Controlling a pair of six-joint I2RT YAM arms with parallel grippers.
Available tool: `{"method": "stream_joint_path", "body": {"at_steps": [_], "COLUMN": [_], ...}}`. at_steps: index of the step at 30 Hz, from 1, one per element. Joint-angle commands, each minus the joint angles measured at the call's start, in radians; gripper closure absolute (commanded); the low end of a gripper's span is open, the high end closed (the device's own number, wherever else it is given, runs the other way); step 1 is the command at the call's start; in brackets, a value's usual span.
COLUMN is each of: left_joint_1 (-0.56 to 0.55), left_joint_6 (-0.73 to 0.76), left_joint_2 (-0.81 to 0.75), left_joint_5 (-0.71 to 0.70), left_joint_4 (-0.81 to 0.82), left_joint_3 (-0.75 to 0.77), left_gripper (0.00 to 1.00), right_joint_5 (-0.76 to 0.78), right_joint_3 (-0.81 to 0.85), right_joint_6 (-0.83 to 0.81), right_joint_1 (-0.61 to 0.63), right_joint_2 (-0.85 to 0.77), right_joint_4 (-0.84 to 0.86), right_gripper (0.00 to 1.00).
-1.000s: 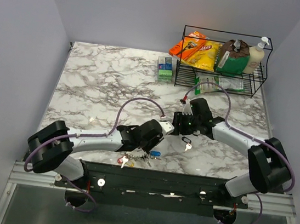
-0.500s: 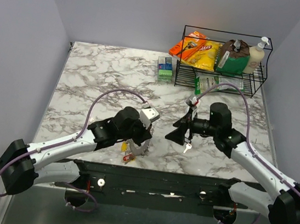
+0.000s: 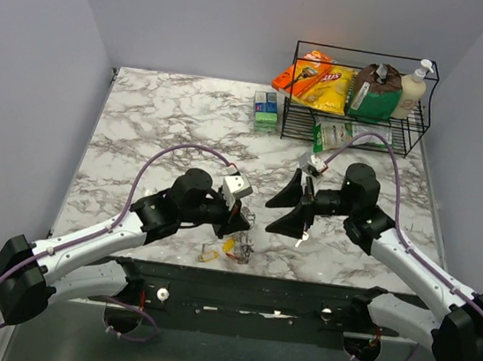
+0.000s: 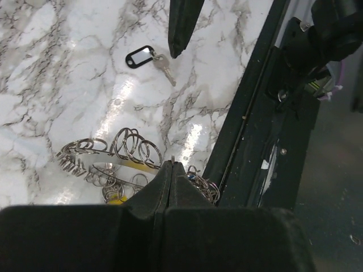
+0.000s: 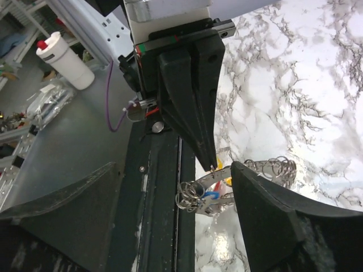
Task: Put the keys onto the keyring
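Note:
My left gripper [image 3: 243,227] is shut, and its tips [image 4: 172,164] pinch the thin wire of the keyring [image 4: 108,154]. The keyring hangs low over the table's near edge, strung with small rings and several keys [image 5: 211,196], one blue-headed, others yellow. My right gripper [image 3: 269,216] stands wide open just right of it, fingers pointing left, with nothing between them. In the right wrist view the right gripper [image 5: 176,165] faces the left gripper's fingers [image 5: 190,96] and the keyring [image 5: 256,169]. A loose key with a black tag [image 4: 148,58] lies on the marble under the right gripper.
A black wire rack [image 3: 359,98] with snack bags and bottles stands at the back right, with a small green box [image 3: 267,110] beside it. A black rail [image 3: 254,291] runs along the near table edge, right under the hanging keyring.
The right gripper has opened wide and risen. The left arm has swung round with the keyring still pinched and lifted it almost straight up. The black-tagged key stays on the table.

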Motion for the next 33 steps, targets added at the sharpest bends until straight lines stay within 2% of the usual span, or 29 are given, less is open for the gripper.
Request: {"method": "stream_joint_path", "body": {"at_steps": [1, 3, 6, 13, 33], "left_joint_1": [0.003, 0.003, 0.003, 0.005, 0.005], "left_joint_6": [-0.006, -0.002, 0.005, -0.009, 0.002], "left_joint_2": [-0.02, -0.021, -0.02, -0.015, -0.003], "left_joint_5": [0.106, 0.109, 0.115, 0.129, 0.14], "left_joint_4": [0.098, 0.099, 0.093, 0.125, 0.127], "left_joint_3": [-0.016, -0.019, -0.021, -0.033, -0.03], "left_gripper": [1.0, 1.0, 1.0, 1.0, 1.0], "right_joint_5": [-0.067, -0.07, -0.087, -0.076, 0.016], "right_joint_3": [0.019, 0.016, 0.013, 0.025, -0.061], "right_joint_6": [0.015, 0.019, 0.031, 0.034, -0.027], "right_joint_1": [0.019, 0.029, 0.04, 0.089, 0.115], "right_joint_2": [0.056, 0.087, 0.146, 0.209, 0.226], "right_joint_4": [0.049, 0.051, 0.063, 0.09, 0.047], "right_gripper": [0.19, 0.31, 0.4, 0.52, 0.54]}}
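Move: The keyring hangs from the closed left fingertips; the small loop pinched there lies right at the left hand. From the open right hand, that loop is about 4 cm left, 2 cm back and 7 cm below. The black-tagged key lies on the table, some 9 cm right, 4 cm ahead and 20 cm below the right hand. A loose yellow tag lies about 16 cm left, 5 cm back and 20 cm below it. Bring the right gripper down about 6 cm, and some 3 cm left, onto the keyring loop at the left fingertips, tipping the wrist roughly 10 degrees and narrowing the fingers from nearly wide open to about half, one on either side of the loop, not yet shut. Keep the left pinch on the keyring, easing it 1 to 2 cm back with a slight clockwise turn. ##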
